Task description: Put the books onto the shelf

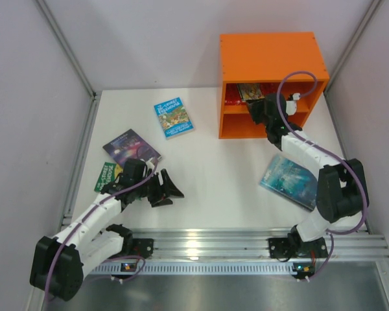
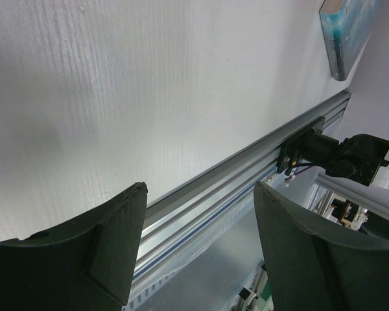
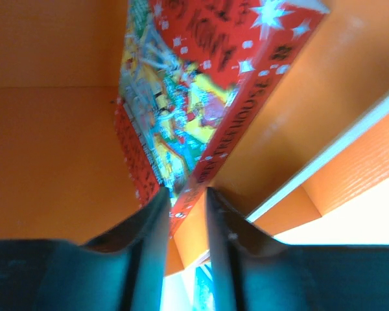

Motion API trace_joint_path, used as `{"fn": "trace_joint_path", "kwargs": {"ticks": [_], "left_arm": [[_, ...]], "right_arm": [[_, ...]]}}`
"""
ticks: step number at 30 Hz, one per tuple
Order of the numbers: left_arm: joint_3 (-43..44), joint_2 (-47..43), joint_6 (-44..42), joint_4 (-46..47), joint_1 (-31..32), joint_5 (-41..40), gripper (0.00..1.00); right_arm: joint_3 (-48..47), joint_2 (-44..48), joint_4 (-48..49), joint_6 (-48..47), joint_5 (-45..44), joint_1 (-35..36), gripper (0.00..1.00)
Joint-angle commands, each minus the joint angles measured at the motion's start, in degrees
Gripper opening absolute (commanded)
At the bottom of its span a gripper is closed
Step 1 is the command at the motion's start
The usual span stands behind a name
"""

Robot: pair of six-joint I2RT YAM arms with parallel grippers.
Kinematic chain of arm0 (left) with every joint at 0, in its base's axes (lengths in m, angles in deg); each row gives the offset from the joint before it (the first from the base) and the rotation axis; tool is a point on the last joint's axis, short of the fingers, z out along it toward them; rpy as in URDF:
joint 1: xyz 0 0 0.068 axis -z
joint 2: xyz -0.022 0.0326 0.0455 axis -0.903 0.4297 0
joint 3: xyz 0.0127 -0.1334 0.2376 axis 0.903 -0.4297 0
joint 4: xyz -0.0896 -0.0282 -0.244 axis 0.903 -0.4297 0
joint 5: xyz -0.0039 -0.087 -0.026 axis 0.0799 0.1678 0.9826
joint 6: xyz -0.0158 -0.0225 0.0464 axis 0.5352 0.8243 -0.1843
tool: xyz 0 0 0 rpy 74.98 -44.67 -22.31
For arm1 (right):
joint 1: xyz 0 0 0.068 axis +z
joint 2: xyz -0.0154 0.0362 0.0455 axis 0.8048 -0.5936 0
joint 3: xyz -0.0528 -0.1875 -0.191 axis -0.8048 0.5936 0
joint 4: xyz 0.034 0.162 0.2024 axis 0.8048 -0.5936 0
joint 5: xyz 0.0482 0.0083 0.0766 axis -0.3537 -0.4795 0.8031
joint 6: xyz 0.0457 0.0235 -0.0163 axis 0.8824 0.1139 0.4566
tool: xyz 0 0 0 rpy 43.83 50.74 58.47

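The orange shelf (image 1: 272,58) stands at the back right. My right gripper (image 1: 257,105) reaches into its upper compartment. In the right wrist view the jaws (image 3: 186,193) stand slightly apart around the lower corner of the red-bordered book (image 3: 181,84), which leans upright inside the shelf (image 3: 52,142). On the table lie the teal-blue book (image 1: 288,181), the light-blue illustrated book (image 1: 173,117), the dark purple starry book (image 1: 131,148) and the green book (image 1: 106,176). My left gripper (image 1: 175,196) hovers open and empty to the right of the green and purple books.
The left wrist view looks across bare white table to the aluminium front rail (image 2: 246,175), the right arm's base (image 2: 337,152) and the teal-blue book's edge (image 2: 347,32). Walls with metal posts close in the table on both sides.
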Motion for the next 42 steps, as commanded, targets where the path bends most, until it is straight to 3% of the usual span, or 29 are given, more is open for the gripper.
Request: {"fn": "trace_joint_path", "kwargs": {"ticks": [1, 7, 12, 15, 16, 19, 23, 29, 33, 36, 37, 39, 42], "left_arm": [[0.7, -0.49, -0.83, 1.58, -0.08, -0.3, 0.72], [2.19, -1.11, -1.62, -0.26, 0.01, -1.09, 0.72], [4.04, -2.51, -3.37, -3.34, 0.01, -1.79, 0.73], [4.48, -3.92, -3.64, -4.75, 0.01, -2.23, 0.73], [4.39, -4.36, -3.73, -4.75, -0.08, -1.97, 0.73], [4.22, -4.8, -3.47, -4.49, 0.01, -1.44, 0.73], [3.34, -5.41, -2.76, -3.78, 0.01, -1.0, 0.73], [2.64, -5.68, -2.59, -3.78, 0.01, -0.65, 0.73], [4.21, -6.21, -3.46, -5.0, 0.01, -2.92, 0.73], [7.11, -6.12, -3.38, -7.47, -0.08, -12.57, 0.73], [10.42, -5.25, -3.03, -9.82, -0.25, -19.13, 0.73], [15.61, -4.28, -1.71, -10.63, -0.78, -24.01, 0.74], [21.77, -2.43, -1.0, -11.51, -3.41, -33.15, 0.76]], "right_arm": [[-2.7, 2.57, -2.02, -4.46, -0.67, 0.52, 0.32], [1.67, 12.85, -8.09, -8.07, -1.02, -0.88, 0.49], [7.22, 24.7, -16.07, -16.76, 0.56, -5.35, 0.63], [10.38, 29.37, -23.28, -22.12, 3.53, -12.9, 0.76], [12.13, 30.0, -25.56, -23.35, 4.5, -15.45, 0.85], [15.56, 31.23, -30.58, -27.84, 7.32, -26.69, 0.95], [20.93, 31.67, -32.17, -30.92, 8.72, -39.17, 1.0], [23.57, 27.11, -33.66, -33.21, 6.45, -45.43, 1.0], [23.75, 26.31, -29.39, -37.25, 16.01, -44.83, 1.0], [23.05, 26.58, -29.01, -37.78, 18.92, -41.23, 1.0], [22.35, 26.75, -29.1, -37.52, 19.8, -38.96, 1.0], [22.34, 28.93, -28.49, -37.08, 21.65, -35.18, 0.99], [22.78, 31.92, -26.74, -34.54, 22.53, -26.39, 0.99]]}}
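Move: The teal book lies about 27 cm back from the right hand, 20 cm to its right and 22 cm below. The red book in the shelf's upper compartment has its middle some 8 cm ahead, about 1 cm right and 1 cm below; the shelf's middle is 9 cm ahead, 7 cm right. From the left hand, the purple book is roughly 20 cm ahead and 23 cm left, the green book 6 cm ahead and 26 cm left, both 8 cm below. The right hand backs off the red book's spine and out of the upper compartment, rising about 5 cm while its fingers spread from nearly shut to wide open, then sweeps right, back and down over the teal book with the fingers tipping down some 35 degrees, before swinging about 9 cm back to the left, wide open and still clear of the cover. The left hand, nearly still at first, sets off late towards the purple book, forward, up and left by about 9 cm in all, its fingers still open. ##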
